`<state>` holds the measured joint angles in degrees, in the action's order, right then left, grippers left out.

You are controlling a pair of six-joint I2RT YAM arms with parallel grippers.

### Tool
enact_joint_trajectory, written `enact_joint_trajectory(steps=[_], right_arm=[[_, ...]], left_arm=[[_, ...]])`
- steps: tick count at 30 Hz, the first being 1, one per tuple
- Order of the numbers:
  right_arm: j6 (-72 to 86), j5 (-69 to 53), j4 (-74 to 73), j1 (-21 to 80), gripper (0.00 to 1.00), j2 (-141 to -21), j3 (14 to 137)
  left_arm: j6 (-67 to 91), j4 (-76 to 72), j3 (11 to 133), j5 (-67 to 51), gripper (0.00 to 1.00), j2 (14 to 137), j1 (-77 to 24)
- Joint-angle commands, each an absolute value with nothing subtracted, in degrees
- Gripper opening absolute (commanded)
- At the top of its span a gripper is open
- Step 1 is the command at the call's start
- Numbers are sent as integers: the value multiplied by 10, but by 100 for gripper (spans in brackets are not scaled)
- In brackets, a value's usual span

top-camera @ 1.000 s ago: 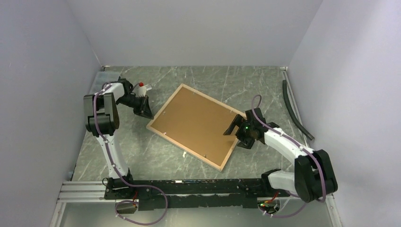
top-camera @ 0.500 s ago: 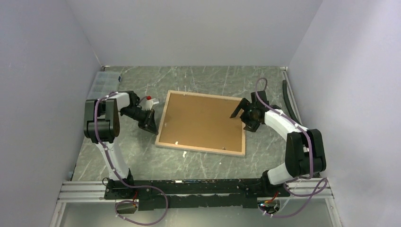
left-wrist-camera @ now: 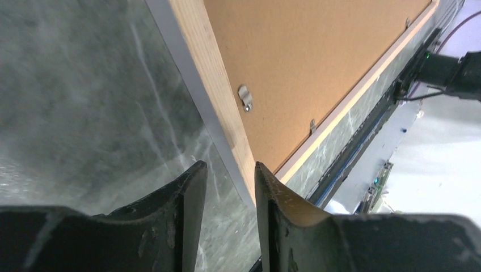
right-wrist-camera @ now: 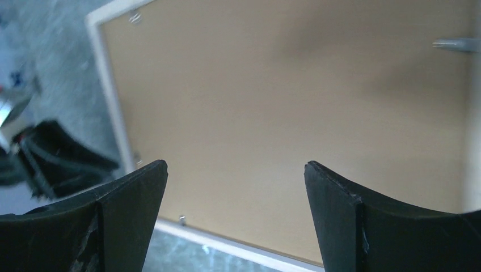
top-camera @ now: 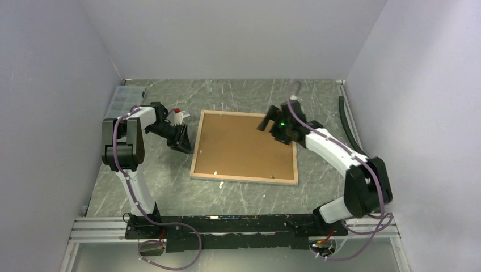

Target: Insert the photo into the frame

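The frame [top-camera: 244,179] lies back side up in the middle of the table, with a light-wood rim around a plain brown backing panel [top-camera: 238,147]. The photo is hidden. My left gripper [top-camera: 184,141] sits low at the frame's left edge. In the left wrist view its jaws [left-wrist-camera: 228,165] are slightly apart, with the wood rim [left-wrist-camera: 210,68] just beyond the tips and bare table between them. My right gripper [top-camera: 271,123] hovers over the frame's far right part. It is wide open [right-wrist-camera: 235,165] above the panel [right-wrist-camera: 272,85], holding nothing.
Small metal turn clips [left-wrist-camera: 245,97] sit along the frame's rim. A clear plastic box [top-camera: 120,97] stands at the back left by the wall. A black hose [top-camera: 354,133] lies along the right wall. A small white scrap [top-camera: 220,185] lies just in front of the frame.
The frame has swung from a diagonal lie to nearly square with the table. The left gripper followed its left edge and has opened. The right gripper moved from the near right corner to the far right.
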<state>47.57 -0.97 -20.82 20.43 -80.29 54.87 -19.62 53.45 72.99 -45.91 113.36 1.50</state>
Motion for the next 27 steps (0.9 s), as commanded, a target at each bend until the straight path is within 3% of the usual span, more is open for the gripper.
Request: enact_joint_trajectory(steps=[1,4,12,27], right_arm=[[488,-61,-112,291,91,-887,612],[500,-92,-67,337,84,-951,654],[541,-154,17,407,78,-1092,741],[587,-201,77,463,76,-1228,827]], left_arm=[[-148,506,760,-474,42,1152,18],[-147,498,758,-477,36,1165,18],[-137,485,759,-484,24,1198,12],[-135,477,750,-473,10,1199,13]])
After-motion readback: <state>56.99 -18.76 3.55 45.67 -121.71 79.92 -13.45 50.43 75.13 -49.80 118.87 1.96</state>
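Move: The clip on the inner edge of the frame's left rail lies about 31 cm to the right hand's left, 3 cm back and 10 cm below; the left gripper's fingertips stand some 4 cm farther left, about level with the clip. From the left hand, that clip is about 4 cm to the right, level with it fore and aft, and 2 cm lower. The near rail's clip lies roughly 6 cm right and 10 cm back of the left-rail clip. Left fingertips come to rest on the outer side of the frame's left rail, beside the clip, after easing about 1.5 cm forward, sinking slightly and closing nearly shut. Meanwhile the right hand sweeps some 29 cm left across the backing board towards that clip, slowing as it sinks about 6 cm, turning some 30 degrees counter-clockwise and rolling its left side up; its fingers narrow somewhat but stay wide. ##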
